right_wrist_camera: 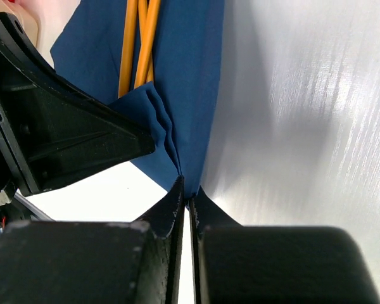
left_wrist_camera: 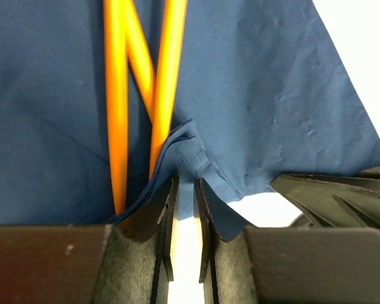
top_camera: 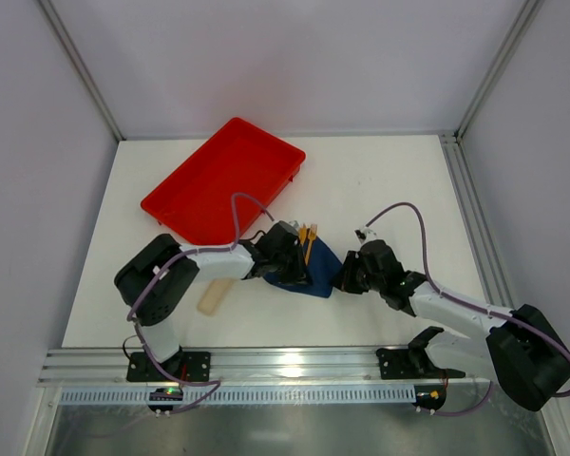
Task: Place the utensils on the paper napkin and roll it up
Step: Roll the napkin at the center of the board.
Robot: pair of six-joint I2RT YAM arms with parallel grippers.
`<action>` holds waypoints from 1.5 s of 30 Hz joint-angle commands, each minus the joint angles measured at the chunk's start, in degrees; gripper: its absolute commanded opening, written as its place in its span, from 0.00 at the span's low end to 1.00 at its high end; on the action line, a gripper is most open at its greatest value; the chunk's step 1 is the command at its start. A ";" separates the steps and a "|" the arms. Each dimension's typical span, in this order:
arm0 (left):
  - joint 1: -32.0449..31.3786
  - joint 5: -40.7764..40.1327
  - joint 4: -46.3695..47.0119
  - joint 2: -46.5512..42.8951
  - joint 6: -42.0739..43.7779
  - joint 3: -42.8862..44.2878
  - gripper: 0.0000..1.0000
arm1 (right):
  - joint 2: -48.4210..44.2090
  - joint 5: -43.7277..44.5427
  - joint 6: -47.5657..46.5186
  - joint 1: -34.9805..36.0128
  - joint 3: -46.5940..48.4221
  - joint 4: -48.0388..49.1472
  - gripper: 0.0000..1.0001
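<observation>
The navy paper napkin (top_camera: 315,277) lies between my two grippers, with the orange utensils (top_camera: 309,241) resting on it and their heads sticking out past its far edge. In the left wrist view the utensils (left_wrist_camera: 117,95) cross on the napkin (left_wrist_camera: 266,95), and my left gripper (left_wrist_camera: 187,183) is partly open at a lifted fold of its near edge. In the right wrist view my right gripper (right_wrist_camera: 189,195) is shut on a bunched corner of the napkin (right_wrist_camera: 193,76), with the utensils (right_wrist_camera: 139,44) beyond. The two grippers (top_camera: 290,261) (top_camera: 344,277) sit close together at the napkin's sides.
A red tray (top_camera: 185,195) lies tilted at the back left, just behind the left arm. A pale beige strip (top_camera: 212,296) rests on the table under the left forearm. The left gripper's black body (right_wrist_camera: 63,133) fills the left of the right wrist view.
</observation>
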 commanded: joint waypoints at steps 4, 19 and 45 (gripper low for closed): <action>-0.33 0.45 1.93 0.90 -0.17 2.11 0.19 | -0.78 -0.58 1.13 -0.09 1.28 1.46 0.04; -0.25 -0.70 0.44 0.46 0.62 2.02 0.19 | 2.65 -4.97 6.75 -0.18 4.98 6.82 0.04; -0.34 -1.49 0.53 -0.42 0.18 1.58 0.20 | 11.44 -7.87 7.54 -0.09 7.17 15.88 0.04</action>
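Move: The right hand already pinches the napkin's right edge; the utensils it is bringing it towards have their middle about 9 cm ahead and 7 cm to its left, some 1 cm lower. The folded near corner lies about 7 cm to its left and 1 cm ahead, close below. The left hand's fingertips are already at that fold, straight above it by about 1 cm, with the utensils' middle some 8 cm straight ahead and about level. Left stays on the fold; right carries its pinched napkin edge some 5 cm left, also forward and up. ##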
